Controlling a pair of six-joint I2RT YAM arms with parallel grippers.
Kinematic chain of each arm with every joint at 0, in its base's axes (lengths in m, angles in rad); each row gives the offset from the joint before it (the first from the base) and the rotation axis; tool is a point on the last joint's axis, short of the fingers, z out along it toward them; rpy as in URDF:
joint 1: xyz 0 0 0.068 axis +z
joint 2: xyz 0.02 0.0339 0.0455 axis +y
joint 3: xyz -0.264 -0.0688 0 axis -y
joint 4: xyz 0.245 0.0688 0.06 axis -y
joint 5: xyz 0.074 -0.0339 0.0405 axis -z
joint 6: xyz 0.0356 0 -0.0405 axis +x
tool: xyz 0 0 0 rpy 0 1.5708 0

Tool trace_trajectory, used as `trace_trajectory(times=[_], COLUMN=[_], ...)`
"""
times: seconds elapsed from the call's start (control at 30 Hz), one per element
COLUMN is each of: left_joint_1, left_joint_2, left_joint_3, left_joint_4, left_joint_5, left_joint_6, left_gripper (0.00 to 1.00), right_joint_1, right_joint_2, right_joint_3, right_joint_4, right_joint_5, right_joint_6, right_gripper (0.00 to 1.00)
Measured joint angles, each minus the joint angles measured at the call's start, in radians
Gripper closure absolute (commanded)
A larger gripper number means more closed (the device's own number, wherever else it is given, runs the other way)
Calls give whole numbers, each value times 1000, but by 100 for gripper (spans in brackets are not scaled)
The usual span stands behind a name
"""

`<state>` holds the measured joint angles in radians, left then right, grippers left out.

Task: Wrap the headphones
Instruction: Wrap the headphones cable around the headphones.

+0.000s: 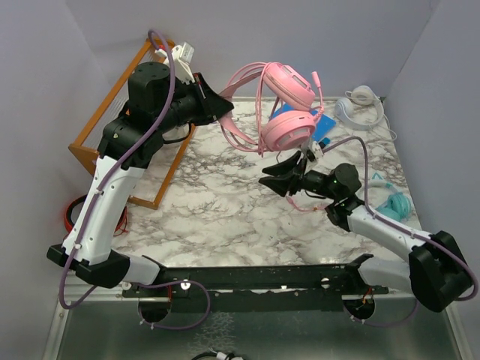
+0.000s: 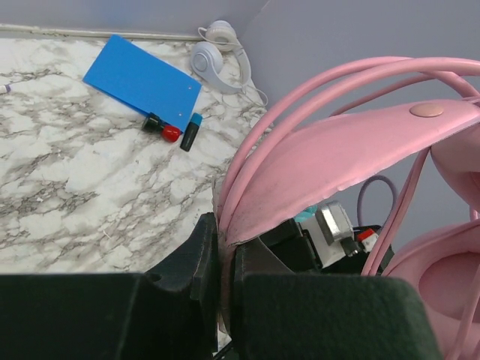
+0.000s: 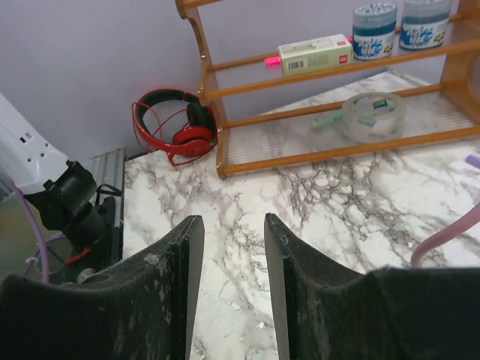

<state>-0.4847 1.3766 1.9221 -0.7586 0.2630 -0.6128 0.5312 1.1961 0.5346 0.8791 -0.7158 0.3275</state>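
Observation:
The pink headphones (image 1: 289,105) hang above the back of the table, held by their headband (image 2: 352,142). My left gripper (image 1: 221,112) (image 2: 225,232) is shut on the headband's middle. Loops of the pink cable (image 1: 241,81) (image 2: 337,82) run over the band, and a short stretch lies on the table (image 1: 307,206). My right gripper (image 1: 274,180) (image 3: 234,225) hovers just below the pink earcups, open, with only marble between its fingers. White headphones (image 1: 360,101) (image 2: 217,56) lie at the back right. A teal pair (image 1: 394,202) lies by the right arm.
A wooden rack (image 1: 112,112) (image 3: 322,112) stands at the left with a tape roll (image 3: 373,112), a box (image 3: 315,54) and jars (image 3: 375,19). Red-and-black headphones (image 1: 75,210) (image 3: 172,124) lie beside it. A blue card (image 1: 328,129) (image 2: 142,79) and markers (image 2: 172,131) lie at the back.

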Motion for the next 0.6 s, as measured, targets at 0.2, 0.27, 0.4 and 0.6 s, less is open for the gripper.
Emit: trace_trajectory(times=[0.2, 0.27, 0.4, 0.6], left_joint_1=[1, 1, 3, 5], left_joint_2=[0, -1, -1, -1], left_joint_3=[-6, -15, -27, -29], left_joint_4=[0, 0, -1, -1], left_joint_5=[-14, -19, -23, -23], left_joint_6=[0, 0, 1, 1], left_gripper=[100, 100, 100, 100], right_joint_1=[0, 0, 1, -10], right_joint_2=[-79, -100, -129, -103], right_joint_3=[1, 2, 35, 154], right_joint_4=[-64, -83, -140, -187], right_joint_5=[40, 96, 241, 418], right_joint_6=[-63, -80, -115, -164], right_gripper=[42, 39, 31, 0])
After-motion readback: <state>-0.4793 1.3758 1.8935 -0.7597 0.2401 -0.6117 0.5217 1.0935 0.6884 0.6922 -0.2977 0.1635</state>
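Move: Ahead of the open right hand by about 8 cm, some 3 cm to its right and roughly 7 cm higher, is the free-hanging stretch of pink cable. The pink headphones hang about 20 cm above that hand, 6 cm ahead and 2 cm right. The cable's loose end lies on the table some 25 cm below, level with the hand and 14 cm right. From the left hand, the hanging cable is about 2 cm ahead, 12 cm right and 14 cm down. Rising about 7 cm and reaching forward nearly as far, the right hand also draws some 4 cm to its right, coming up below the headphones towards the hanging cable. It swings about 25 degrees clockwise so the fingers point forward-left at the cable, opening from half to fully wide. The left hand keeps its pinch on the headband, sinking about 1 cm. ##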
